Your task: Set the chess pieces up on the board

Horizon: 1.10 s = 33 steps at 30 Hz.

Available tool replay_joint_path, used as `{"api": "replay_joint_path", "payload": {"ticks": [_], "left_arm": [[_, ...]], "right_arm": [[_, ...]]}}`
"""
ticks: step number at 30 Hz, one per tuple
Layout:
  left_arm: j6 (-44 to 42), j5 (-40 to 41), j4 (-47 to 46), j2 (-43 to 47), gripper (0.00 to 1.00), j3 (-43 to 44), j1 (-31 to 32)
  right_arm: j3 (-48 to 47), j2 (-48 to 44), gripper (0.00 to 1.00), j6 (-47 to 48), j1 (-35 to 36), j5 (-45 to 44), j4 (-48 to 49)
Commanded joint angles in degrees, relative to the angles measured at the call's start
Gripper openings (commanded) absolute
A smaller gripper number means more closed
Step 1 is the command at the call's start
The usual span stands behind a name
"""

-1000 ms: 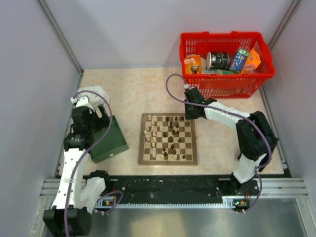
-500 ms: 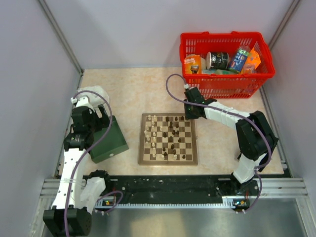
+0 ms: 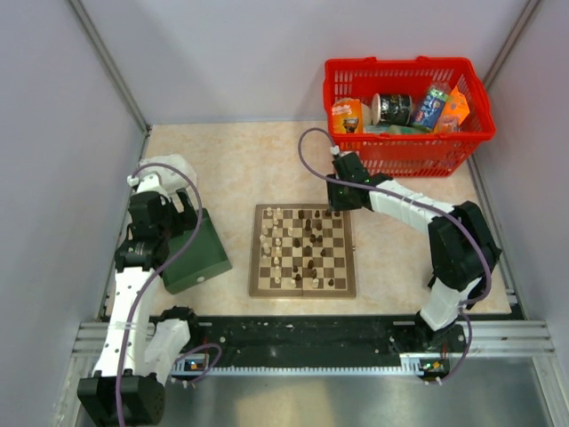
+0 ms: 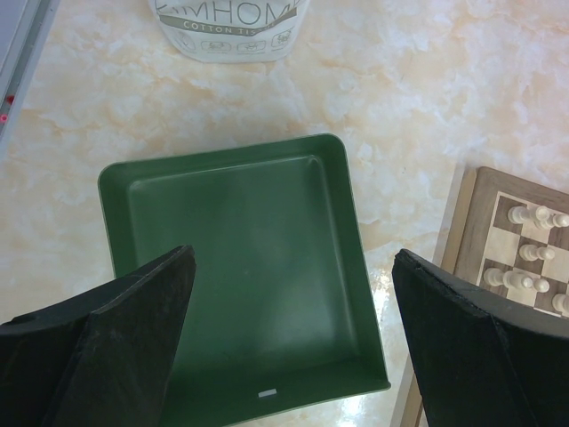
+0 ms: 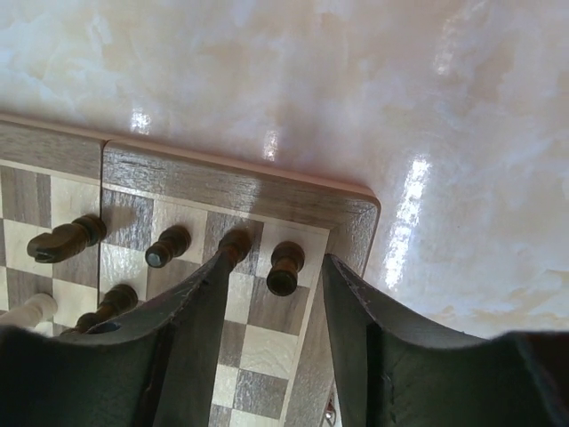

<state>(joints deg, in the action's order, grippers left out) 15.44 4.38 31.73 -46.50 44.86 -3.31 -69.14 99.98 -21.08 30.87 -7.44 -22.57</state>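
Observation:
The wooden chessboard (image 3: 303,250) lies mid-table with cream-white and dark brown chess pieces (image 3: 298,238) scattered over its squares. My right gripper (image 5: 274,267) is open above the board's far right corner. A dark brown piece (image 5: 284,268) stands free on the corner square between the fingers; another dark piece (image 5: 233,245) stands against the left finger (image 5: 191,320). My left gripper (image 4: 293,294) is open and empty above the dark green box (image 4: 240,276), left of the board. White pieces (image 4: 531,258) show at that view's right edge.
A red basket (image 3: 407,111) with cans and packets stands at the back right, just behind the right arm. A white container (image 4: 229,27) sits beyond the green box. Walls close in on the left, back and right.
The right gripper has hardly moved and is still over the board's far right corner. The left arm has not moved.

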Motion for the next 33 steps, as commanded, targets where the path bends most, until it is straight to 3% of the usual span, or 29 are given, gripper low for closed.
{"api": "replay_joint_path", "payload": {"ticks": [1,3,8,13,18,22,24,29,33], "left_arm": [[-0.4,1.0,-0.6,0.5,0.98,0.1,0.0],[-0.4,1.1,-0.7,0.5,0.98,0.0,0.0],[-0.3,1.2,-0.5,0.6,0.98,0.2,0.0],[-0.4,1.4,-0.6,0.6,0.98,0.2,0.0],[-0.4,1.7,-0.6,0.7,0.98,0.1,0.1],[-0.4,1.9,-0.6,0.7,0.98,0.1,0.0],[-0.4,1.8,-0.6,0.7,0.98,0.1,0.0],[-0.3,1.5,-0.6,0.4,0.98,0.2,0.0],[-0.3,1.5,-0.7,0.4,0.98,0.3,0.1]], "right_arm": [[-1.5,-6.9,0.51,0.5,-0.5,-0.2,0.0],[-0.8,-9.7,0.61,0.7,-0.2,-0.1,0.0],[0.8,-14.5,0.65,0.8,1.7,1.3,0.0],[1.7,-16.3,0.77,-1.1,6.9,1.1,-0.4],[1.4,-18.8,0.98,-4.6,8.7,3.4,-0.8],[2.1,-23.8,0.99,-12.0,8.8,-7.0,-1.1],[5.3,-27.5,0.99,-8.1,8.6,-3.5,2.9],[14.7,-35.2,0.99,-8.5,8.5,0.1,14.2],[14.1,-33.4,0.99,-9.0,8.6,3.0,14.4]]}}
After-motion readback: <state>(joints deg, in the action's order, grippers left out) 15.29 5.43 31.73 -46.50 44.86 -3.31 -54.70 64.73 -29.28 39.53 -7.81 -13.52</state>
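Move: The dark corner piece, just placed in the board's far right corner, stands between the right hand's parted fingertips, its middle about 1 cm back and 2 cm below that hand. Along the same far row the next dark piece is some 2 cm to the hand's left, a third about 5 cm left, both 1 cm back; a lone dark pawn is about 10 cm back and 4 cm left. From the left hand the corner piece lies roughly 9 cm ahead, 36 cm right and 13 cm below. The dark corner piece is left behind as the right hand lifts clear, first nearly straight up about 10 cm while its already parted fingers spread on to fully open. Then the hand draws back over the board with a swing to the left, partly undone, and climbs again, ending some 16 cm higher and 8 cm back. The wrist tips the fingers up and raises the hand's left side, each by 20-odd degrees. ##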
